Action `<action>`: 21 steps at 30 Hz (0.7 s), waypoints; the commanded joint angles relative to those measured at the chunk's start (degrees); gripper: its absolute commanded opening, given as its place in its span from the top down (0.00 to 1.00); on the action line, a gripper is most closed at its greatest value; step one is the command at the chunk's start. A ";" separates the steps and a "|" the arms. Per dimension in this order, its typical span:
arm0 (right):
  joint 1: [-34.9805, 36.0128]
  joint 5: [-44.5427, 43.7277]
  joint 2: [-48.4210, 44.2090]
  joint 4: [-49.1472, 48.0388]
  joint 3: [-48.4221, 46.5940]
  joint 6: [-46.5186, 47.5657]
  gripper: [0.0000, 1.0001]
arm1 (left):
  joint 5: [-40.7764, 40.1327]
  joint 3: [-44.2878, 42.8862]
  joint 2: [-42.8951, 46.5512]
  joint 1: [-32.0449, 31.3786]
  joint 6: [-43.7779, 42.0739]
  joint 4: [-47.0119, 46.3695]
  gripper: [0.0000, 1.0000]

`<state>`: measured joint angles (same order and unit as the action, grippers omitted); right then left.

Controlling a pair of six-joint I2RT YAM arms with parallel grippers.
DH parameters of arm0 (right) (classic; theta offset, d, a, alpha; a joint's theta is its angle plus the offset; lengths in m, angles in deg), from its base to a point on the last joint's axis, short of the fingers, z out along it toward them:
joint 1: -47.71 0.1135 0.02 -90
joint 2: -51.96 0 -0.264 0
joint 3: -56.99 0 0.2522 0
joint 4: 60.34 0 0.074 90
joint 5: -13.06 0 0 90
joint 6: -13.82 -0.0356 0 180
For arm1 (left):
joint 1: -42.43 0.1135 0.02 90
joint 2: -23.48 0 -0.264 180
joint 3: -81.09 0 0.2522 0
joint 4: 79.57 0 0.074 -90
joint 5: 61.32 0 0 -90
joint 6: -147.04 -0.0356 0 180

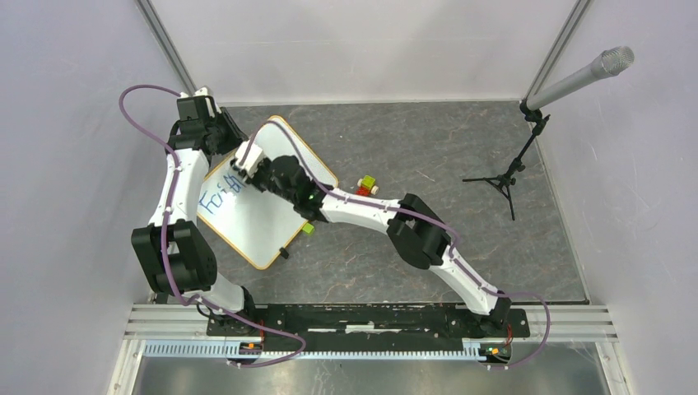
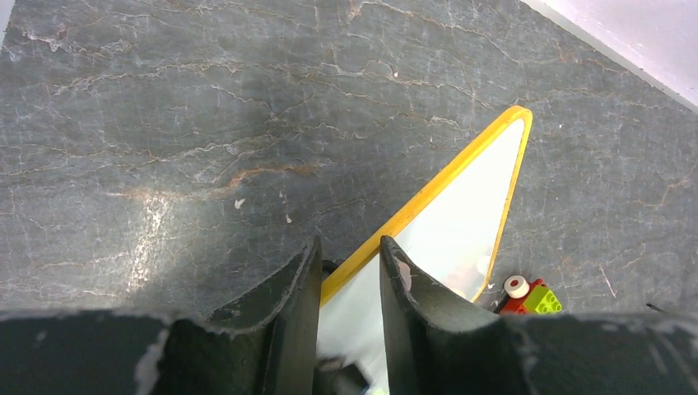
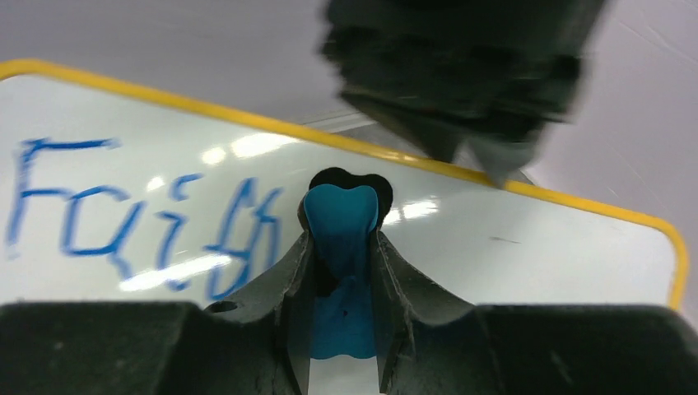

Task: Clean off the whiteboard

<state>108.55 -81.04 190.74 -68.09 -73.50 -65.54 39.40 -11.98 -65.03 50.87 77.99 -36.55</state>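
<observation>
The whiteboard (image 1: 255, 222) lies tilted at the table's left, white with a yellow rim and blue handwriting (image 1: 218, 197) near its left corner. My left gripper (image 1: 224, 136) is at its far left edge. In the left wrist view its fingers (image 2: 350, 247) stand close together astride the rim of the whiteboard (image 2: 461, 222), gripping it. My right gripper (image 1: 255, 164) reaches over the board's upper part. It (image 3: 342, 234) is shut on a blue eraser (image 3: 342, 218) that touches the whiteboard (image 3: 510, 222) just right of the handwriting (image 3: 123, 222).
Red and green toy blocks (image 1: 366, 185) lie just right of the board, also seen in the left wrist view (image 2: 531, 296). A small green block (image 1: 308, 228) sits at the board's right edge. A microphone stand (image 1: 514, 177) stands at the back right. Walls enclose the table.
</observation>
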 commanded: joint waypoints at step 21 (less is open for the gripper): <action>-6.18 -3.63 -7.52 -1.97 13.76 -5.49 0.68 | 4.14 -0.02 1.27 -0.69 1.46 1.86 0.63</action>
<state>105.82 -77.83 183.25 -74.39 -56.61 -68.49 39.75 -11.98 -64.98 50.94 77.99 -36.73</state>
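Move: The right hand holds the blue eraser against the tilted whiteboard. The remaining "Faith" writing is centred about 5 cm back and 6 cm left of it, near level. The left gripper on the board's raised edge is some 7 cm ahead and 1 cm left; the green block lies roughly 13 cm back, 13 cm right and 13 cm below. From the left hand, the writing is about 12 cm back, 5 cm left and 3 cm below. Back some 6 cm and down the board's slope, the right hand sweeps the gripped eraser along under the last letters, then curves round and comes forward again about 6 cm while drifting right, ending about 4 cm right and 3 cm lower. The wrist swings roughly 10 degrees counter-clockwise and back, the eraser keeps to the board, and the left hand holds the raised edge still. ##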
